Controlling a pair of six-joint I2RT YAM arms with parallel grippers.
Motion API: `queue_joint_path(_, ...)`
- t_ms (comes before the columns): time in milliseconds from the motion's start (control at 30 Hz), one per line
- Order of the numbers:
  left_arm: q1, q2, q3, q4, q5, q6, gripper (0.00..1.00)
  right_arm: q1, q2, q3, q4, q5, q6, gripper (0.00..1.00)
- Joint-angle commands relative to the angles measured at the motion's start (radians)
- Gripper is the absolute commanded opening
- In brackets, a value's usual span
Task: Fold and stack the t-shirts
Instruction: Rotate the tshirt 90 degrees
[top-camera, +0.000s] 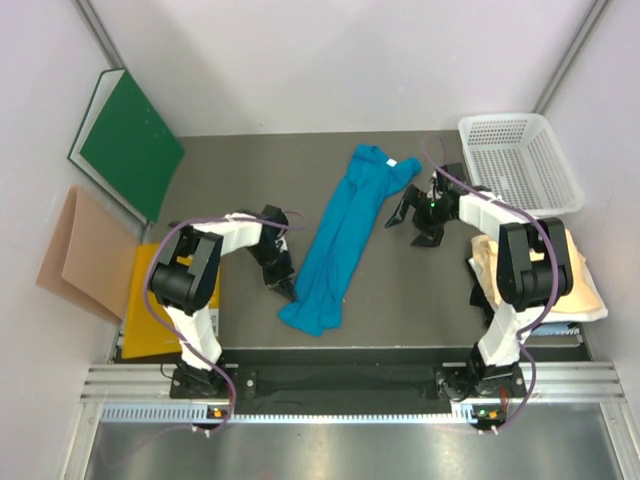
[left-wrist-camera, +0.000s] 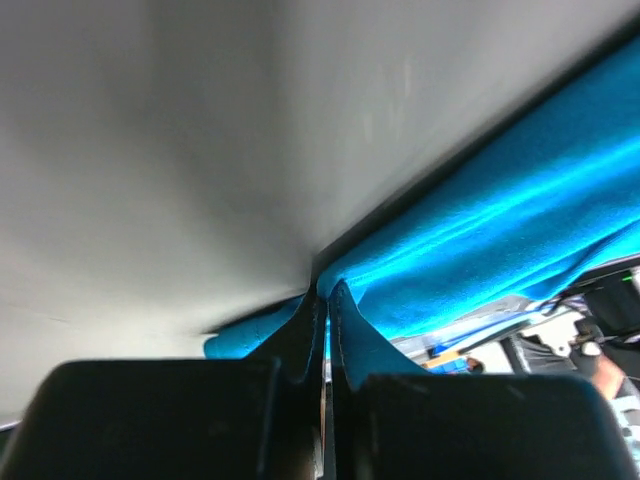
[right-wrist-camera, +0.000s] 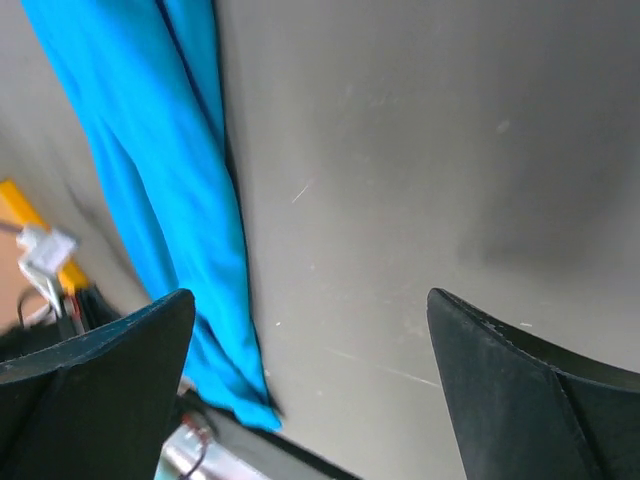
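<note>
The teal-blue t-shirt (top-camera: 345, 235) lies bunched in a long strip running down the middle of the table. My left gripper (top-camera: 285, 285) sits at its lower left edge. In the left wrist view the left gripper (left-wrist-camera: 325, 295) is shut on a pinch of that teal cloth (left-wrist-camera: 500, 230). My right gripper (top-camera: 410, 225) hovers just right of the shirt's upper part, near the collar. The right wrist view has the right gripper (right-wrist-camera: 310, 295) open over bare table, with the teal shirt (right-wrist-camera: 160, 170) to its left. The cream t-shirt (top-camera: 590, 285) lies at the right, partly under the right arm.
A white basket (top-camera: 520, 160) stands at the back right. A green board (top-camera: 130, 140) and a tan-pink paper sheet (top-camera: 75, 250) lean at the left wall. A yellow envelope (top-camera: 150, 300) lies beside the left arm's base.
</note>
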Motion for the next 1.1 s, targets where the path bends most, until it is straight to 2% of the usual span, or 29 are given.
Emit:
queue_joint_path(0, -0.107, -0.103, -0.112, 0.063, -0.046, -0.105, 0.0, -0.011, -0.066, 0.076, -0.069, 0.109, -0.11, 0.99)
queue_joint_path(100, -0.205, -0.151, -0.169, 0.084, -0.012, -0.165, 0.0, -0.013, -0.063, 0.069, -0.05, 0.123, -0.134, 1.0)
queue_joint_path(133, -0.228, -0.159, -0.183, 0.09, 0.012, -0.174, 0.02, -0.013, -0.06, 0.066, -0.027, 0.129, -0.138, 1.0)
queue_joint_path(167, -0.268, -0.168, -0.188, 0.086, 0.012, -0.179, 0.1, -0.013, -0.056, 0.062, -0.014, 0.138, -0.142, 1.0)
queue_joint_path(200, -0.285, -0.177, -0.18, 0.072, 0.0, -0.175, 0.22, -0.013, -0.051, 0.064, -0.002, 0.147, -0.147, 1.0)
queue_joint_path(233, -0.297, -0.191, -0.169, 0.049, -0.064, -0.17, 0.55, -0.013, -0.04, 0.075, 0.021, 0.157, -0.151, 1.0)
queue_joint_path(300, -0.307, -0.246, -0.107, -0.019, -0.134, -0.153, 0.77, -0.016, -0.022, 0.093, 0.047, 0.17, -0.151, 1.0)
queue_joint_path(333, -0.305, -0.281, -0.043, -0.037, -0.232, -0.147, 0.93, -0.019, 0.004, 0.123, 0.071, 0.17, -0.147, 1.0)
queue_joint_path(367, -0.305, -0.292, -0.007, -0.071, -0.277, -0.139, 0.99, -0.023, 0.018, 0.142, 0.084, 0.163, -0.142, 1.0)
queue_joint_path(500, -0.279, -0.259, 0.182, -0.06, -0.411, -0.08, 0.99, -0.027, 0.112, 0.271, 0.107, 0.144, -0.124, 0.99)
queue_joint_path(600, -0.225, -0.139, 0.333, -0.028, -0.397, -0.027, 0.99, -0.027, 0.196, 0.384, 0.118, 0.118, -0.098, 0.99)
queue_joint_path(733, -0.136, 0.143, 0.645, -0.082, -0.344, 0.045, 0.99, -0.028, 0.326, 0.544, 0.108, 0.095, -0.029, 0.97)
queue_joint_path(900, -0.026, 0.393, 0.939, -0.094, -0.256, 0.088, 0.99, -0.028, 0.446, 0.673, 0.108, 0.078, 0.059, 0.82)
queue_joint_path(1033, 0.041, 0.499, 1.033, -0.053, -0.19, 0.094, 0.99, -0.025, 0.488, 0.697, 0.127, 0.104, 0.1, 0.76)
queue_joint_path(1067, 0.051, 0.512, 1.038, -0.037, -0.179, 0.095, 0.99, -0.023, 0.495, 0.702, 0.124, 0.107, 0.103, 0.71)
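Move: The left hand still pinches the t-shirt's near left corner. The place it pulls this corner to is about 9 cm back and 4 cm right, by the table's near edge; the shirt's far left corner is roughly 36 cm ahead and 16 cm right. From the open right hand, the shirt's right sleeve is some 16 cm ahead, 1 cm right and 6 cm below, and the white tag about 19 cm ahead and 3 cm left. Back and slightly right, the left hand drags its pinched corner about 9 cm, opens wide to let go, then arcs up and some 32 cm forward beside the shirt towards its far left corner, tilting the fingers forward about 30 degrees and sinking again. The right hand eases slightly right, then reaches forward over the right sleeve, fingers starting to close and dipping at the end. ##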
